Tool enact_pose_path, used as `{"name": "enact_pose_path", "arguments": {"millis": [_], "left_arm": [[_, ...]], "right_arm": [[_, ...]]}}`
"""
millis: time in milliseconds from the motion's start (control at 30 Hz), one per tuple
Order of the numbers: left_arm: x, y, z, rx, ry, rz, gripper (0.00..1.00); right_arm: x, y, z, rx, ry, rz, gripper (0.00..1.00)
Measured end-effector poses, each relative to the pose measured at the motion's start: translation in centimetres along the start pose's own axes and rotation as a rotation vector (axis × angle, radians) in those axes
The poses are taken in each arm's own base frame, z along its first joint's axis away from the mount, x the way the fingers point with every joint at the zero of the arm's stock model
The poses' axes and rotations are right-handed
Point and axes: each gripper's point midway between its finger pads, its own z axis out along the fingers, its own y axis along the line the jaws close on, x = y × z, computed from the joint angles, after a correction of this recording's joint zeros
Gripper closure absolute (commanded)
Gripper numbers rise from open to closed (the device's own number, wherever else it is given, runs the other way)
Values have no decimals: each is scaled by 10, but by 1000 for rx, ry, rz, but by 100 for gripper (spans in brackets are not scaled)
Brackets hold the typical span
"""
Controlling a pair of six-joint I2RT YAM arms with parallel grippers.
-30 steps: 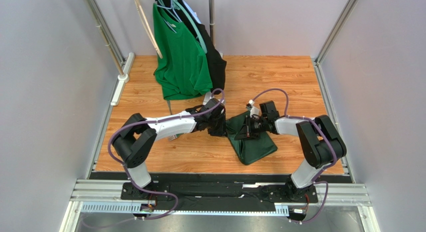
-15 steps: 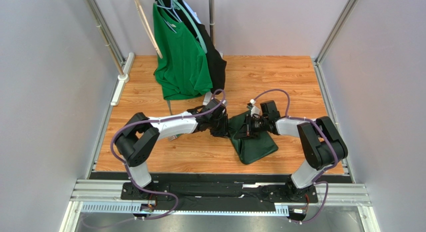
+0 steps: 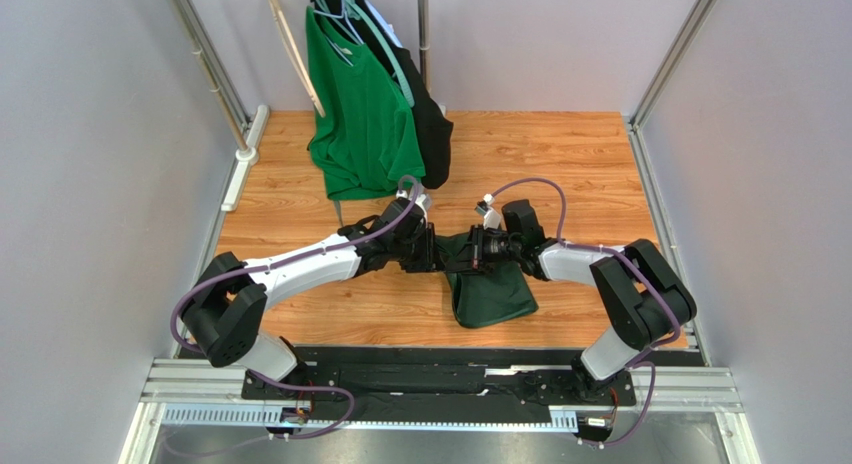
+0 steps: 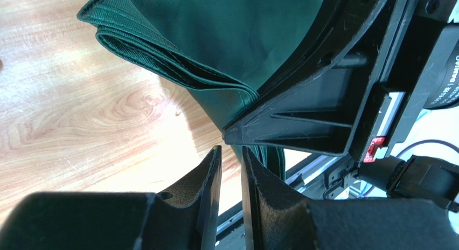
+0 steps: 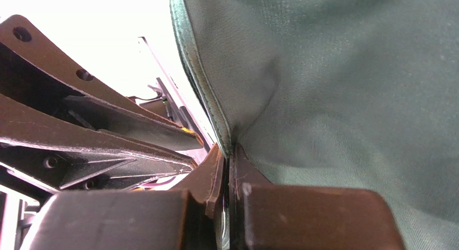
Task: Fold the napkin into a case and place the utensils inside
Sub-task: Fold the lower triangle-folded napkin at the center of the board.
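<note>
The dark green napkin (image 3: 490,294) lies folded in layers on the wooden table, its upper left edge lifted. I cannot tell whether it forms a case. My right gripper (image 3: 468,252) is shut on the napkin's hemmed edge (image 5: 215,107), and the cloth (image 5: 350,88) fills the right wrist view. My left gripper (image 3: 432,255) faces it tip to tip. Its jaws stand a narrow gap apart (image 4: 230,150) with nothing between them, just off the stacked folds (image 4: 178,56). A utensil's handle shows between the green shirt and the left arm.
A brighter green T-shirt (image 3: 362,114) and a black garment (image 3: 436,134) hang on a rack at the back, just behind the left arm. Metal frame posts (image 3: 210,69) stand along both sides. A black rail (image 3: 440,356) runs along the table's near edge.
Both grippers have risen and moved slightly left, the right one dragging the napkin a little left with it. The left arm has drawn back and risen, and its jaws have parted a little.
</note>
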Motion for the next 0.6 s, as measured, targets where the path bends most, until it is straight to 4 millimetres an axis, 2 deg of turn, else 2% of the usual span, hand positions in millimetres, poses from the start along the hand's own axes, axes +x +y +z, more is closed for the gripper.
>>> {"name": "enact_pose_path", "arguments": {"millis": [133,367,600], "left_arm": [[3,2,3,-4,15,-2,73],[12,10,22,-36,70,-12,74],[9,0,35,-21,90,-7,75]], "right_arm": [[1,-5,-2,2,-11,24,100],[-5,-38,-21,45,-63,104,100],[-9,-50,-31,55,-81,106,100]]}}
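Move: The right gripper already pinches the napkin's left edge. The napkin's middle, where that edge is being taken, lies about 6 cm to its right, 3 cm back and 6 cm below. From the empty left gripper that middle is some 9 cm right, 3 cm back and 9 cm below. The fork is about 14 cm to the left gripper's left, level with it and 9 cm lower. Rightward and down, the right arm draws the pinched edge about 5 cm in over the napkin, sinking nearly 3 cm and turning slightly clockwise, fingers staying shut on the cloth. The left gripper, still slightly open and holding nothing, sinks about 3 cm, then shifts some 2 cm right after it, towards the napkin's left side. ##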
